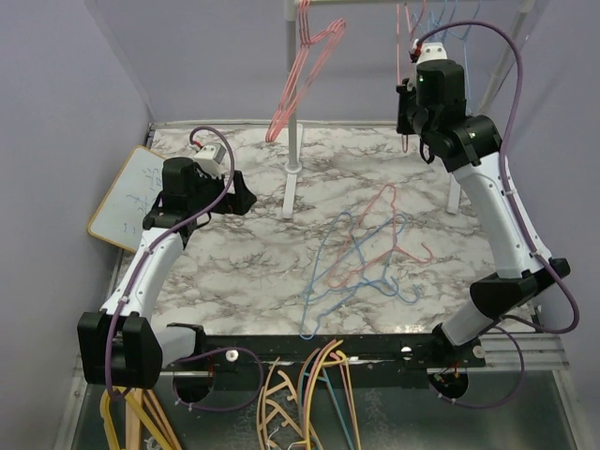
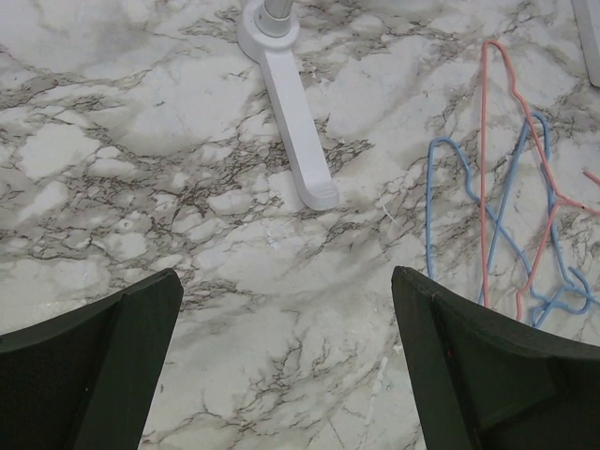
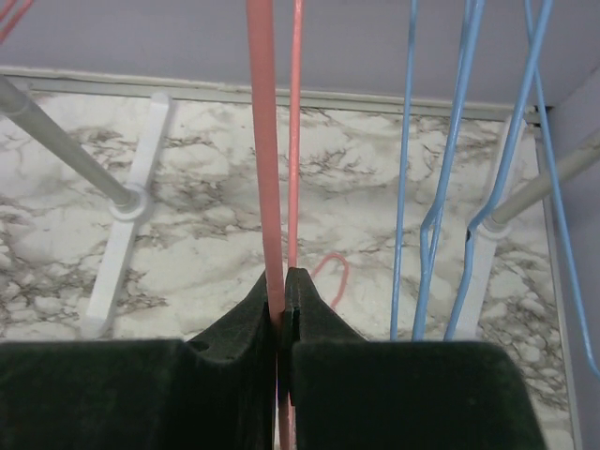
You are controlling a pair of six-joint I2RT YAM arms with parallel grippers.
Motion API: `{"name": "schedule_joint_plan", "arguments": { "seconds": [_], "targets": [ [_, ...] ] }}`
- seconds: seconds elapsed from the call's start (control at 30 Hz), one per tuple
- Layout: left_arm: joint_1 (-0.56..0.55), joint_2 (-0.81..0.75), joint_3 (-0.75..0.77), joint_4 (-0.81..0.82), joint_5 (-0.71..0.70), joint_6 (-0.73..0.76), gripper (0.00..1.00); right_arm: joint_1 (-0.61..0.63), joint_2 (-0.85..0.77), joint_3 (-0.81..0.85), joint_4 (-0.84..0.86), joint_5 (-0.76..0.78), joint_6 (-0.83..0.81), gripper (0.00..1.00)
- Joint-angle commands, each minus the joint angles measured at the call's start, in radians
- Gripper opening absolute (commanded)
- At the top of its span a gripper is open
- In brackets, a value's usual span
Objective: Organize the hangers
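Several thin blue and pink hangers [image 1: 361, 258] lie tangled on the marble table right of centre; the left wrist view shows them at its right edge, as hangers [image 2: 506, 206]. More pink hangers [image 1: 305, 75] and blue hangers [image 3: 450, 169] hang from the rack at the back. My right gripper [image 1: 405, 111] is raised at the rack, shut on the wire of a pink hanger [image 3: 265, 141] that runs up between its jaws [image 3: 283, 281]. My left gripper [image 1: 246, 202] hovers open over bare marble left of the pile, with nothing between its fingers [image 2: 286, 281].
The white rack stands on a centre post [image 1: 292, 141] with a foot [image 2: 291, 122] and a right leg [image 1: 456, 192]. A whiteboard [image 1: 131, 197] leans at the table's left edge. Thick yellow and orange hangers [image 1: 300, 394] hang below the front edge. Purple walls close in on both sides.
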Motion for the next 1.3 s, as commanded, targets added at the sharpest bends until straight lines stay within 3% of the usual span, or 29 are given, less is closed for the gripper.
{"name": "schedule_joint_plan", "arguments": {
  "seconds": [0.0,0.3,0.6,0.9,1.27],
  "targets": [
    [0.024,-0.039,-0.013,0.031,0.038,-0.01,0.97,0.004,0.089,0.135,0.003,-0.158,-0.008,0.01],
    [0.073,-0.067,-0.027,0.038,0.039,-0.01,0.97,0.006,0.334,0.445,-0.081,-0.202,0.009,0.01],
    [0.11,-0.086,-0.045,0.048,0.063,-0.016,0.97,0.024,0.378,0.38,-0.012,-0.239,0.041,0.01],
    [0.112,-0.086,-0.059,0.052,0.097,-0.007,0.97,0.06,0.484,0.497,-0.042,-0.248,0.033,0.01],
    [0.112,-0.062,-0.079,0.072,0.129,-0.016,0.96,0.11,0.534,0.502,-0.047,-0.214,0.004,0.01]
  ]
}}
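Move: The right hand already holds a pink hanger near its lower near end and is taking its hook to the bare stretch of rack bar beside the hung pink hangers, roughly 20 cm ahead, 12 cm left and 15 cm above. The hung pink hangers' middle is about 17 cm ahead, 21 cm left and 3 cm up; the blue hangers are some 20 cm ahead, 9 cm right and 5 cm up. From the empty left hand, that bar spot is about 25 cm ahead, 24 cm right and 30 cm up. Fingers still shut on the pink hanger, the right hand sweeps forward and left together, away from the blue hangers, then sinks about 6 cm while carrying on left along the bar towards the hung pink hangers, some 12 cm left and 8 cm forward in all, turning about 15 degrees counter-clockwise. The left hand, wide open and holding nothing, only shifts about 3 cm left, clear of the rack, and eases slightly back. ##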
